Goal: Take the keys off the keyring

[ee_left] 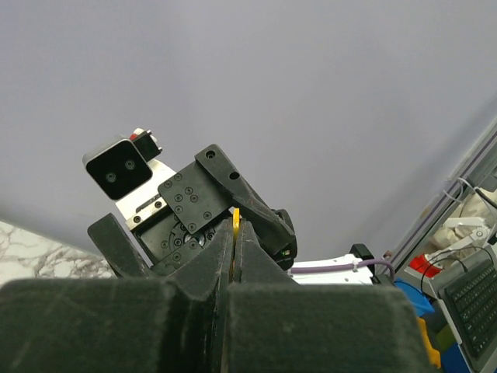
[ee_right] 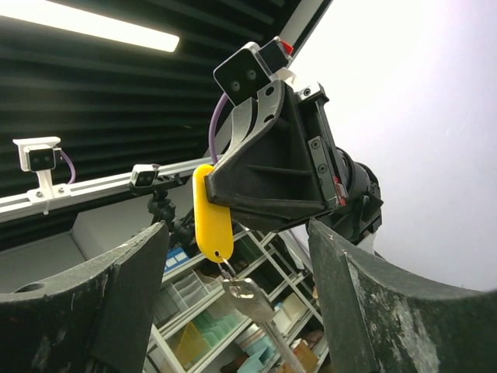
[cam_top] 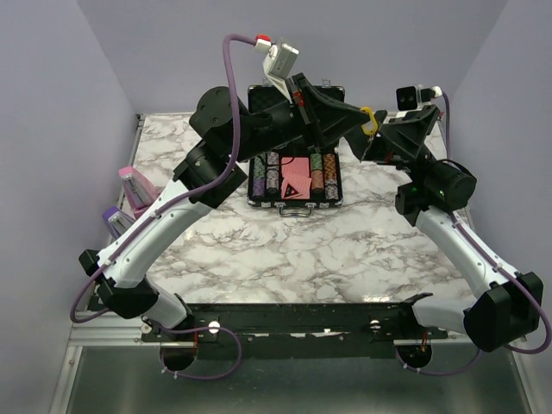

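Note:
My left gripper is raised above the back right of the table and is shut on the yellow keyring. In the left wrist view only a thin yellow edge of the keyring shows between the shut fingers. In the right wrist view the keyring sticks out of the left gripper's black fingers, and silver keys hang below it on a small wire loop. My right gripper is open just below, its fingers on either side of the hanging keys and not touching them.
An open black chip case with chips and cards lies at the back middle of the marble table. A pink bottle and a purple one stand at the left edge. Purple walls enclose the table.

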Tool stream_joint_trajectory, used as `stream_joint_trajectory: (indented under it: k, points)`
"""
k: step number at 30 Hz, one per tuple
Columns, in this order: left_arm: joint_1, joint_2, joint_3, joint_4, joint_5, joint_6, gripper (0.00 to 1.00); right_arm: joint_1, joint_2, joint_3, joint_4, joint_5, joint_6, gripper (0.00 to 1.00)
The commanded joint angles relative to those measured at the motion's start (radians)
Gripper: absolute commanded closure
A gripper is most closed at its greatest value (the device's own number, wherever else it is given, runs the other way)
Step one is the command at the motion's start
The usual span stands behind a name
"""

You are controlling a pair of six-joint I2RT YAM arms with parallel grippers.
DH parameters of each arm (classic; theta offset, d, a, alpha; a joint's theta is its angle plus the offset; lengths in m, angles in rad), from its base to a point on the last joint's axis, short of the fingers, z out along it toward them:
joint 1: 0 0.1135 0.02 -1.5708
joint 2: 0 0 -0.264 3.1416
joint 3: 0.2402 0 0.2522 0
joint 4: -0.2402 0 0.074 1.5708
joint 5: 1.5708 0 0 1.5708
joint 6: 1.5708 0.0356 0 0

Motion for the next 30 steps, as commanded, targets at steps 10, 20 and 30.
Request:
stream_joint_trajectory:
  k: [10,20,30]
  points:
    - [0.049,-0.024,-0.020,0.073,0.056,-0.030,1.00,0.007,0.009,0.019,0.454,0.030,0.197,0.27]
    - [0.072,-0.063,-0.087,0.089,0.046,-0.021,1.00,0.007,0.016,0.016,0.448,0.034,0.194,0.39]
    - [0.091,-0.067,-0.097,0.089,0.025,-0.021,1.00,0.007,0.019,0.006,0.445,0.036,0.189,0.45]
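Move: My left hand already pinches the yellow tag, with the keys hanging about 5 cm below my left fingertips, some 2 cm to their right and 1 cm nearer me. From my right hand the keys are practically between the open fingers, level with them and roughly 1 cm left. The yellow tag is about 5 cm above my right fingers and 1 cm farther out. I slowly close my right fingers around the hanging keys by about a third of their gap, the hand itself nearly still and easing under 1 cm forward. Meanwhile my shut left hand keeps its pinch on the yellow tag and carries it about 2 cm forward and 2 cm left, first forward, then increasingly left, drawing the keys towards my right hand's lower, left-hand finger. ##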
